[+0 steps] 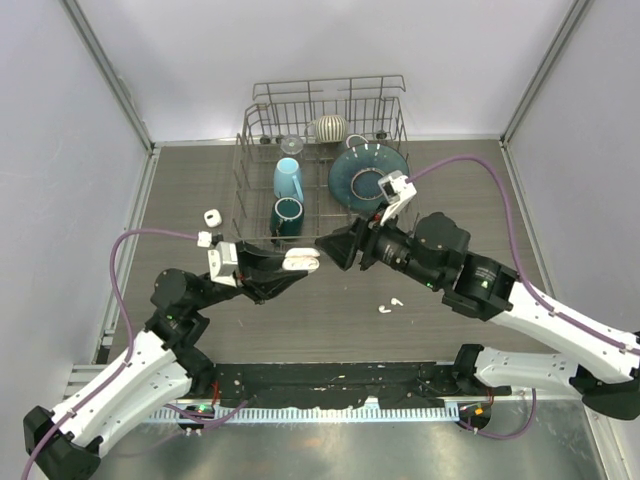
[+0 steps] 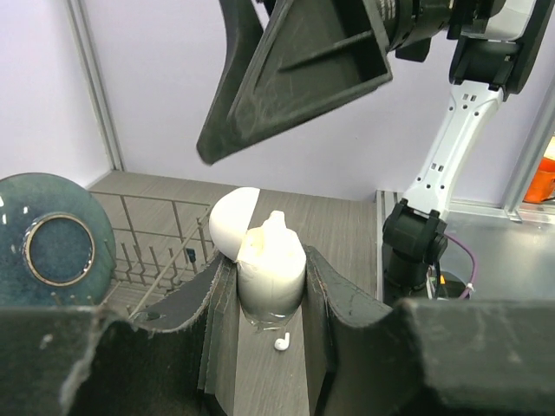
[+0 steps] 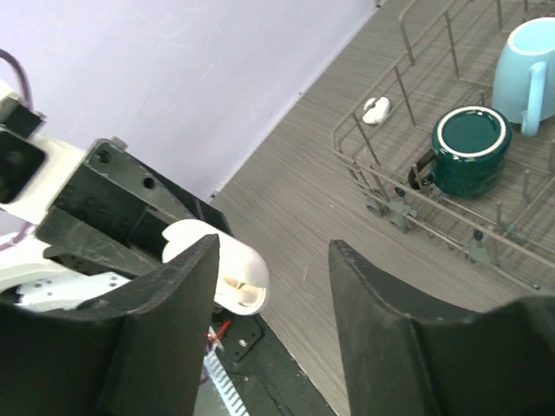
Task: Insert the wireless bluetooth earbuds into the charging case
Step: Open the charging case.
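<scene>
My left gripper (image 1: 298, 265) is shut on the white charging case (image 1: 300, 260), holding it above the table with its lid (image 2: 234, 221) flipped open. In the left wrist view the case (image 2: 270, 273) sits between the fingers and no earbud is in it. The right gripper (image 1: 328, 253) hovers open just right of the case with nothing between its fingers. From the right wrist the case (image 3: 236, 276) shows its open mouth beside the left finger. Two loose earbuds (image 1: 386, 308) (image 1: 397, 300) lie on the table right of the case. One earbud (image 2: 283, 343) shows below the case.
A wire dish rack (image 1: 328, 103) stands at the back with a light blue mug (image 1: 288, 178), a dark green mug (image 1: 287, 215), a blue plate (image 1: 365, 175) and a striped round piece (image 1: 330, 127). A small white object (image 1: 212, 217) lies left of the rack.
</scene>
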Available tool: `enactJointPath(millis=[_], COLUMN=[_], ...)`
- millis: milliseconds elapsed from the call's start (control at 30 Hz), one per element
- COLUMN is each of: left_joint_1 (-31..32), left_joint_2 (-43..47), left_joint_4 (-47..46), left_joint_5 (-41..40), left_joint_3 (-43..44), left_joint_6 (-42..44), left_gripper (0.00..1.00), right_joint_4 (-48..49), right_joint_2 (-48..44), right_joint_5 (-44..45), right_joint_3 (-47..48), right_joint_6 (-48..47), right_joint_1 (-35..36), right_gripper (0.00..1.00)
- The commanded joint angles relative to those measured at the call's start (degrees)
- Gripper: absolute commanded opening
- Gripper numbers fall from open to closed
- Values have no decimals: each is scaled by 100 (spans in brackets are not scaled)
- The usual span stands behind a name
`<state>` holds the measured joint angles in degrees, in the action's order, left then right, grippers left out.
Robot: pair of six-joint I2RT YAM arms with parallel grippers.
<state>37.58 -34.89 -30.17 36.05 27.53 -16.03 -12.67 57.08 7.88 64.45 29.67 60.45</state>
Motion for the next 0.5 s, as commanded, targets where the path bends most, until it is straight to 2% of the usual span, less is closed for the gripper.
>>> enactJointPath(millis=[0,233,300,467], left_joint_1=[30,30,30,30], left_joint_2=[123,141,132,114], left_joint_4=[-208,-252,-252,-314], left_joint_5=[-63,-230,-222,-222], left_joint_3=[121,121,130,121], left_joint_6=[126,162,162,135], left_gripper=[0,0,0,0], right_joint_4=[379,326,274,387], right_joint_2=[-399,-426,-303,-48], right_joint_5=[-339,-1560,-1816,-1983], right_joint_3=[262,226,253,244], right_joint_6=[-5,-76,-14,74], right_joint_1=[-42,-33,-42,-33], right_gripper=[46,29,21,20])
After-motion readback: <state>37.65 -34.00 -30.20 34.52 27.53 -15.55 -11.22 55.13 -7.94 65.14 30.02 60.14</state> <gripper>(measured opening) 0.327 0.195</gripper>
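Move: Just to the left of the right hand, the open charging case sits in the left fingertips: about 6 cm left of the right hand point, 2 cm back and 6 cm below. From the left hand the case is level ahead, some 2 cm to the right and 1 cm up. From the right hand, the green mug in the rack lies about 14 cm ahead, 9 cm left and 24 cm down; two loose earbuds on the table lie roughly 4 cm back, 12 cm right and 33 cm down. Drawing back about 5 cm, the right hand passes from slightly forward of the charging case to slightly behind it, staying above its right side. It rises some 3.5 cm, then sinks 1 cm while easing left, turns about 15 degrees counter-clockwise and closes its empty fingers most of the way. The left hand keeps its grip on the case, nearly still. ##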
